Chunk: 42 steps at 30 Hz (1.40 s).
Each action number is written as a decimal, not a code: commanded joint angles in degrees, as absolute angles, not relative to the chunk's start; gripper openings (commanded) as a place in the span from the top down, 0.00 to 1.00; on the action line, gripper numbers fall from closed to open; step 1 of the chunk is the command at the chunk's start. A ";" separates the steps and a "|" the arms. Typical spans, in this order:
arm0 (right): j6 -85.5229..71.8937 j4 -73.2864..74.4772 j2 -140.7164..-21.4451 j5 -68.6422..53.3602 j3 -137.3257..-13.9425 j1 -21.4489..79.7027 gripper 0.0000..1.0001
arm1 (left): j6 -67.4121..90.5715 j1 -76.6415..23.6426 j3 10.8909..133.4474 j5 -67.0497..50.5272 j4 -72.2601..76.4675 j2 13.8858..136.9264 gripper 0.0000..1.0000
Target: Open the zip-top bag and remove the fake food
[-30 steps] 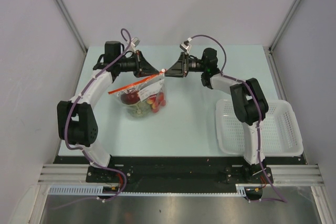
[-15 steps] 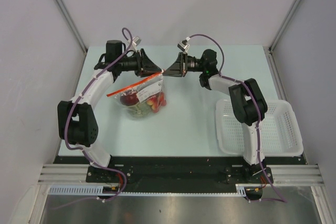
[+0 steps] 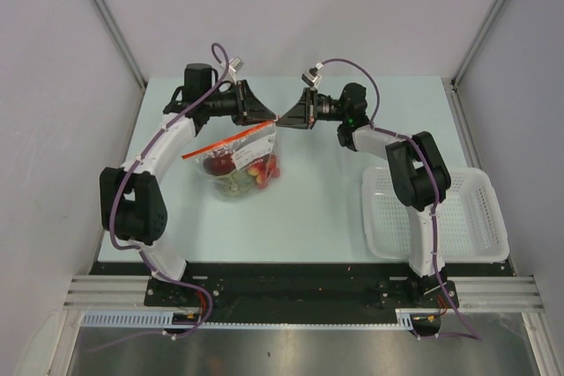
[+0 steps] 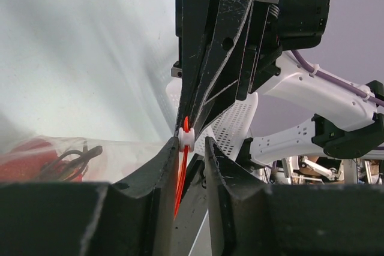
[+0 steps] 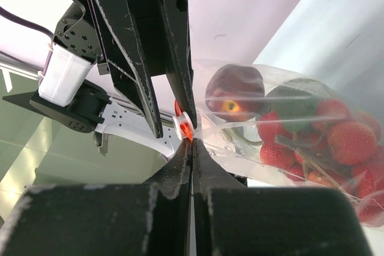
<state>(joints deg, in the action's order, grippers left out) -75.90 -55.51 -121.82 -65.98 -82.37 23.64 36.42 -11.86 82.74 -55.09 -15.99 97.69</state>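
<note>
The clear zip-top bag (image 3: 236,163) sits left of the table's middle, its red-orange zip strip (image 3: 227,140) raised toward the far right. Inside it lies the fake food (image 3: 240,170): a dark red apple (image 5: 233,87), red strawberry-like pieces (image 5: 336,143) and a green piece (image 5: 305,99). My right gripper (image 5: 192,144) is shut on the bag's corner at the strip's end. My left gripper (image 4: 191,144) faces it, jaws slightly apart around the white slider (image 4: 186,139), which rests against one finger (image 4: 163,166). In the top view the two grippers (image 3: 264,115) (image 3: 285,118) meet tip to tip.
A white mesh basket (image 3: 476,217) stands at the table's right edge beside the right arm. It also shows behind the right gripper in the left wrist view, basket (image 4: 237,125). White walls close in the table at the back and sides.
My left gripper has let go of the strip, shifted right toward the right gripper and now straddles the slider. My right gripper has shut on the bag's corner.
</note>
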 commanded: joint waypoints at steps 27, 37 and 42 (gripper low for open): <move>-71.65 -47.75 -113.47 -54.14 -76.11 19.87 1.00 | 14.69 -13.71 85.88 -40.43 -34.18 92.03 1.00; -58.55 -29.37 -113.46 -51.86 -82.70 15.73 1.00 | 18.09 -13.62 75.51 -24.01 -38.06 75.80 1.00; -57.30 -26.28 -115.92 -51.50 -87.18 16.08 1.00 | 23.55 -13.62 66.99 -19.07 -38.76 66.11 1.00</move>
<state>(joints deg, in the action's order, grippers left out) -61.08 -29.45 -115.68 -52.42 -82.39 15.11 19.51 -13.65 71.44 -25.23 -37.43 73.38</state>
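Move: The white slider sits just off the left fingertips, about 1 cm ahead and 1 cm to the right, roughly level. From the right hand, which already pinches the zip's right end, it is some 2 cm to the left, straight level. The strawberries in the bag lie about 9 cm back from the left hand, 3 cm left and 12 cm below; the dark red fruit is some 7 cm back, 13 cm left and 12 cm below. Ease the left gripper about 1 cm forward onto the slider and shut its fingers on it, while the right hand keeps its pinch on the zip end. Then draw the slider left and back along the zip, some 9 cm, sinking slightly and tipping the fingers down by about 25 degrees. Take the shut right gripper forward and right, turning clockwise, until it is clear of the zip end. ##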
